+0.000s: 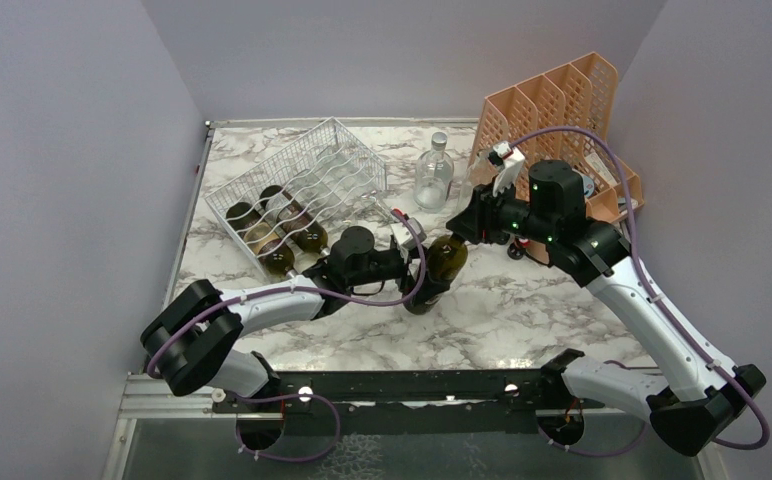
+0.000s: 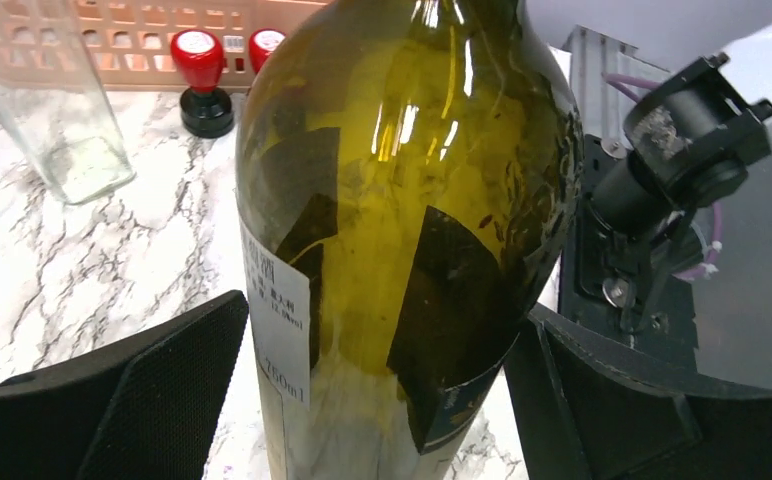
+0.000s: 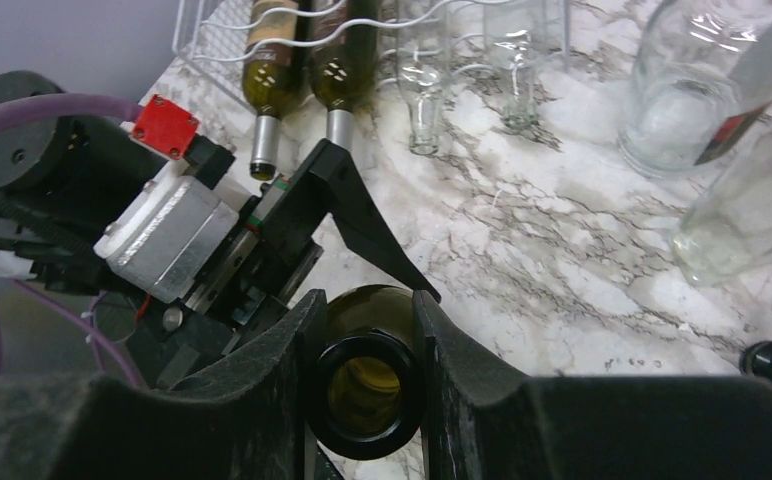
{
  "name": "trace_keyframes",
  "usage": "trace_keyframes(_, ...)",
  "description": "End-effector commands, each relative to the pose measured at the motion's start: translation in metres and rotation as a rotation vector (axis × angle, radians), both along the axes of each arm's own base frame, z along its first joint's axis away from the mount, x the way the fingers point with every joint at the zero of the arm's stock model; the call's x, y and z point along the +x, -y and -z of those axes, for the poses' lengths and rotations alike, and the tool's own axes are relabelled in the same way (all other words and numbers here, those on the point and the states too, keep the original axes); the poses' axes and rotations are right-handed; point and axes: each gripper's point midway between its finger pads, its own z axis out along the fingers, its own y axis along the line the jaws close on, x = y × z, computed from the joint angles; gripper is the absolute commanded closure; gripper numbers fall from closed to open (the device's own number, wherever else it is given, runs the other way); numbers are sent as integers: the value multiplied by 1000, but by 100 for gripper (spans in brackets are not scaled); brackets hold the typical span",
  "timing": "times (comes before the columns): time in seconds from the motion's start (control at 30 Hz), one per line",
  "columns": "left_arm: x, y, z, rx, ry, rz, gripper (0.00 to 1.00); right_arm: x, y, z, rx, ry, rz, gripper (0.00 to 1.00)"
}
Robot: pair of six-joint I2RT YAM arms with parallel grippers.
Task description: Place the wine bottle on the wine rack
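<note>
A dark olive-green wine bottle [image 1: 445,262] is held tilted above the marble table between the two arms. My right gripper [image 1: 465,226] is shut on its neck from above; in the right wrist view its fingers [image 3: 282,380] press both sides of the open bottle mouth [image 3: 365,395]. My left gripper [image 2: 382,400] is open around the lower body of the wine bottle [image 2: 402,200], one black finger [image 2: 162,400] on each side with a small gap. The white wire wine rack [image 1: 307,170] lies at the back left, apart from both grippers.
Several dark bottles [image 1: 272,235] lie in the rack's near end. A clear glass bottle [image 1: 434,172] stands behind the grippers. A peach perforated file holder [image 1: 562,110] is at the back right, with red-topped stamps [image 2: 199,70] in front of it.
</note>
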Motion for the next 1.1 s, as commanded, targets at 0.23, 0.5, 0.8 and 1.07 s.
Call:
trace_keyframes(0.23, -19, -2, -34, -85, 156, 106, 18, -58, -22, -76, 203, 279, -358, 99)
trace_keyframes(0.5, -2, -4, -66, -159, 271, 20, 71, -67, -19, -84, 220, 330, -380, 99)
trace_keyframes(0.8, 34, -8, -76, -35, 692, -61, 100, -48, 0, -76, 105, 264, -215, 45)
trace_keyframes(1.07, 50, -14, -97, 103, 1163, -60, 100, -37, 28, -66, -6, 178, -33, 35)
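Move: The wine bottle, its neck still held by the right hand, slants between the left hand's open fingers, its middle about 2 cm right of that hand point, level with it in height and reach. From the right hand the middle lies some 6 cm back, 4 cm left and 12 cm below. From the left hand, the capped clear bottle stands about 18 cm ahead and 6 cm lower; the open clear bottle, 14 cm ahead, 9 cm right and 5 cm lower. The wine bottle changes hands: the left fingers close round its labelled body while both hands draw back a little and lift about 4 to 5 cm. The right fingers then open off the neck, and that hand goes up and slightly right; the left keeps its grip, carries the bottle some 4 cm forward and rolls about 40 degrees in all, neck swinging back. ##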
